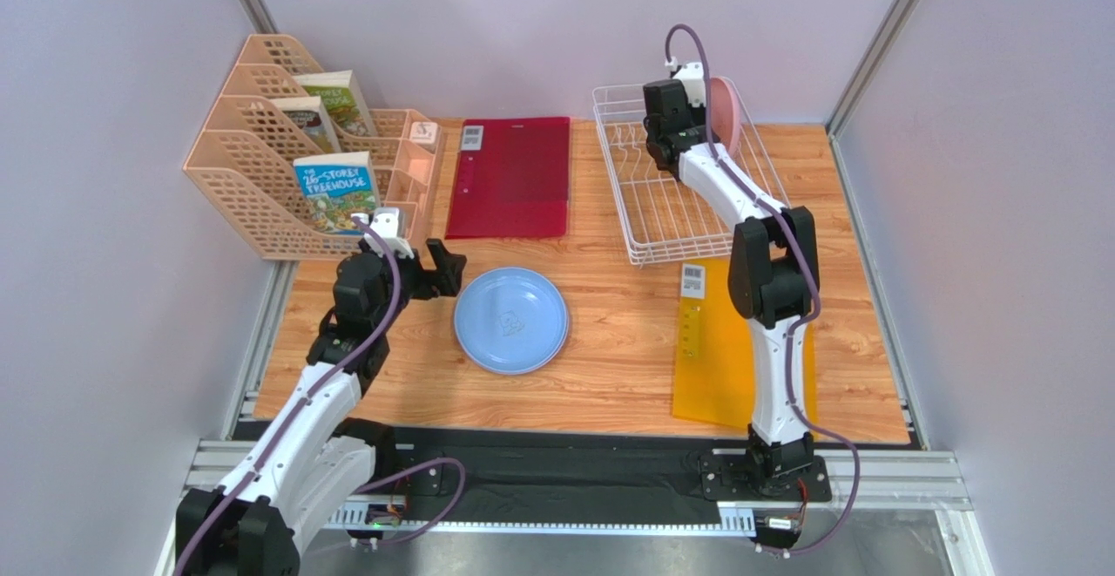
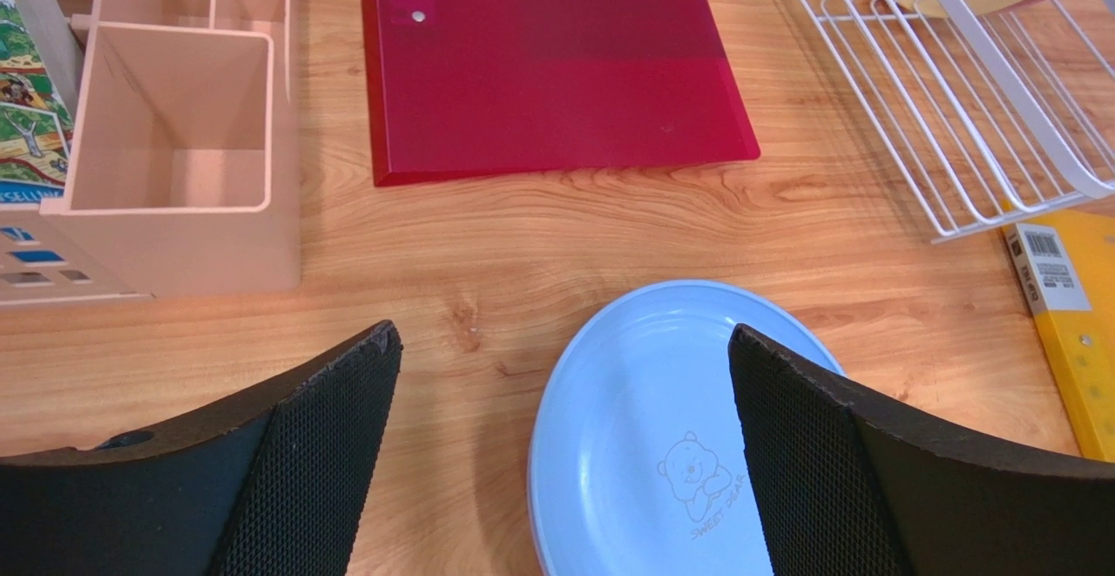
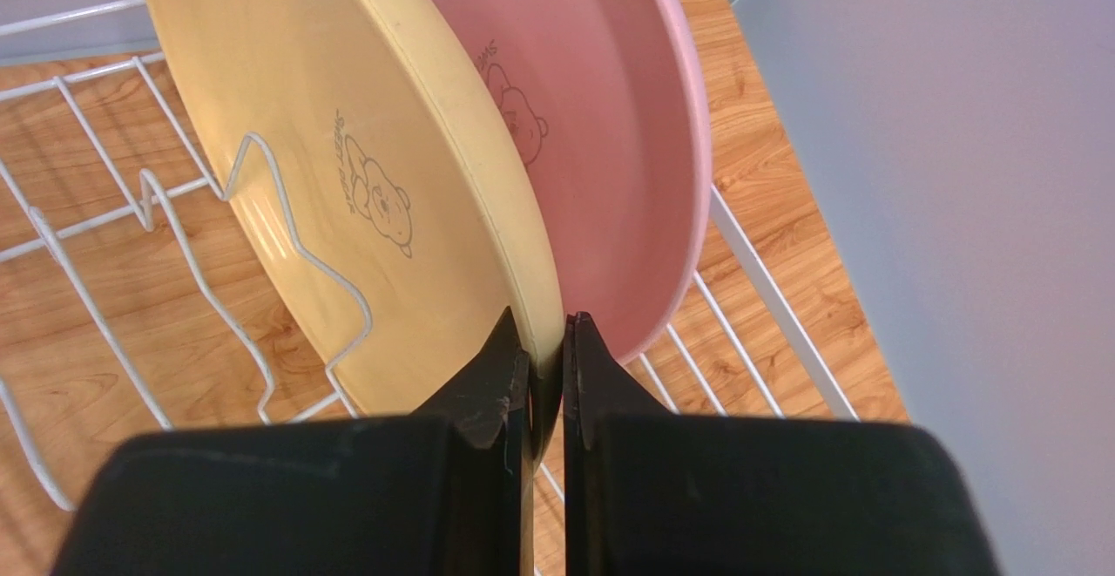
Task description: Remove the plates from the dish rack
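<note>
The white wire dish rack (image 1: 651, 257) stands at the back right; it also shows in the left wrist view (image 2: 1008, 93). In it the cream-yellow plate (image 3: 340, 145) and the pink plate (image 3: 615, 119) stand on edge, side by side. My right gripper (image 3: 547, 341) is shut on the rim of the cream-yellow plate, one finger on each face; from above it (image 1: 691, 112) is over the rack next to the pink plate (image 1: 729, 112). The blue plate (image 1: 511, 320) lies flat on the table. My left gripper (image 2: 563, 341) is open and empty, just left of the blue plate (image 2: 654, 406). No lavender plate shows on its own.
Peach lattice file holders (image 1: 262, 171) with books stand at the back left, close to my left gripper. A red folder (image 1: 511, 177) lies behind the blue plate. A yellow folder (image 1: 707, 354) lies under my right arm. Grey walls close in on both sides.
</note>
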You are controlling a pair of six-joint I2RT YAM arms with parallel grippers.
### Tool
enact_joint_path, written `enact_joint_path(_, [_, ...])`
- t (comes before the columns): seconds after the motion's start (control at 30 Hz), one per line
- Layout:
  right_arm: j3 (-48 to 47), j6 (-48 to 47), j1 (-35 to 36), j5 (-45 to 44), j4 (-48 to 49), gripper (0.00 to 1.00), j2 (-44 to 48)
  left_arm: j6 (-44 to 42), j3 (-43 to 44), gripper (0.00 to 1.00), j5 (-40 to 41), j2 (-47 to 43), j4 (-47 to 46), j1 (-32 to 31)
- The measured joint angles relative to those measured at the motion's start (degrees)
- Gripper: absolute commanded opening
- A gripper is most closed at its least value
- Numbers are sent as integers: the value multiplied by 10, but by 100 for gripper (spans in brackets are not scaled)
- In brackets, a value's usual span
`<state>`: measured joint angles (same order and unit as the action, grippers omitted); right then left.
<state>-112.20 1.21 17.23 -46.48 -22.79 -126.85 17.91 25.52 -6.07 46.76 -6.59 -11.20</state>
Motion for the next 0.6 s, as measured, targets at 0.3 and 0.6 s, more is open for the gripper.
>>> enact_joint_path(0.3, [49, -49, 57, -147, 51, 0, 33, 13, 0, 100, 7, 5, -5, 0])
enact_joint_path(0.6, [144, -76, 78, -208, 116, 0, 121, 14, 0, 100, 12, 14, -6, 0])
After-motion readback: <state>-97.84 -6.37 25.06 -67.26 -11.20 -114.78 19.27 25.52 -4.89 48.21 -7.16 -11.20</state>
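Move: My right hand already pinches the yellow plate, still standing in the rack. The blue plate lying on the table is some 32 cm back, 38 cm to the left and 15 cm lower. The pink plate stands about 5 cm ahead, 4 cm to the right and 4 cm lower. The dish rack's middle is about 4 cm back, 4 cm left and 9 cm below. From my left hand, the blue plate is about 5 cm back, 8 cm right and 14 cm below. Keeping the yellow plate's rim pinched, I draw my right hand up and back together, about 7 cm each way, lifting the plate out of its slot and away from the pink plate. As it climbs, the wrist rolls some 15 degrees, left side dropping, and the fingertips tip up a little. ##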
